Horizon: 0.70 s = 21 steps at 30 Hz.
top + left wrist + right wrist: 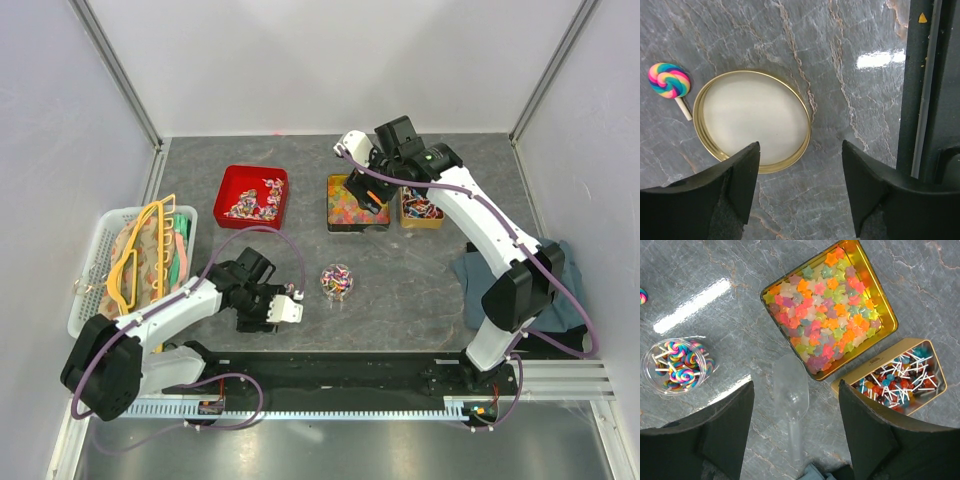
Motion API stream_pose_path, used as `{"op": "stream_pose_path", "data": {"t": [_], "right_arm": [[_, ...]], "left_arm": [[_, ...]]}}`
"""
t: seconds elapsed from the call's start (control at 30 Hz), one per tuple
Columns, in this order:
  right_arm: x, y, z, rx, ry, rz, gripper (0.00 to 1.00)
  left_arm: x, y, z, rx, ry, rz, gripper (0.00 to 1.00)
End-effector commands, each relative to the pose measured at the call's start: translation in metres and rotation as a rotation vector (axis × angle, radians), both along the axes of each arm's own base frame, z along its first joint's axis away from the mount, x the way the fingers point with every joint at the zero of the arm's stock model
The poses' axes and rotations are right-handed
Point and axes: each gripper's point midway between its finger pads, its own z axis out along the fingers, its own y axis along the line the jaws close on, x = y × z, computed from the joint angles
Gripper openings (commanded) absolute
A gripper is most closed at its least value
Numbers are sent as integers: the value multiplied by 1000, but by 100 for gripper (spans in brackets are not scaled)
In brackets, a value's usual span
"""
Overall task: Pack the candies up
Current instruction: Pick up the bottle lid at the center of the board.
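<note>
The candies (253,197), small twist-wrapped sweets, partly fill a red tray (232,176) at the back left. My left gripper (264,312) (800,167) is open low over the table near the front, with nothing between its fingers. Just beyond them lie a round gold lid (752,121) and a rainbow swirl lollipop (669,81). My right gripper (375,195) (795,412) is open above the gold tins. A clear plastic scoop (791,390) lies on the table below the gap between its fingers and touches neither.
A gold tin of star-shaped sweets (355,203) (830,307) stands beside a smaller tin of stick lollipops (420,208) (900,377). A clear jar of swirl lollipops (336,281) (677,365) sits mid-table. A white basket with hangers (130,265) is left, a blue cloth (505,285) right.
</note>
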Motion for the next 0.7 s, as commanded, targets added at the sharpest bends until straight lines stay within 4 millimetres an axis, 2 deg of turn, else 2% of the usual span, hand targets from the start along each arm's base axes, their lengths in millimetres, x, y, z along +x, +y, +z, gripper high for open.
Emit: {"op": "stream_pose_path", "data": {"t": [0.0, 0.2, 0.33, 0.43, 0.47, 0.5, 0.67], "right_arm": [[-2, 3, 21, 49, -45, 0, 75], [0, 3, 27, 53, -58, -6, 75], [1, 2, 31, 55, -71, -11, 75], [2, 2, 33, 53, -79, -10, 75], [2, 1, 32, 48, -78, -14, 75], [2, 1, 32, 48, -78, -13, 75], [-1, 2, 32, 55, -74, -4, 77]], "left_arm": [[9, -4, -3, -14, -60, -1, 61], [6, -7, -10, -13, -64, -12, 36], [5, -6, -14, -6, -68, -17, 27], [5, -6, -14, -7, -69, -20, 14], [5, -6, -14, -8, -69, -17, 5], [6, -7, -13, -12, -72, -18, 2], [13, -15, 0, -43, -91, 2, 2]]}}
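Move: Just ahead of the left hand, the bottle lid's middle lies about 4 cm forward, 1 cm to the right and 1 cm lower, so its near rim is almost at the fingers. The loose lollipop is some 5 cm farther out than the lid and 3 cm to its right. The candy jar stands about 9 cm ahead of this hand and 15 cm to its right. From the right hand the lid is roughly 18 cm back, 19 cm to the left and 22 cm below. Closing almost fully from about three-quarters open, the left fingers pinch the lid's near rim, one finger on the inner side and one on the outer. The hand first sinks just under 1 cm, then eases some 1 cm to the right and slightly forward, still pointing mostly down. ##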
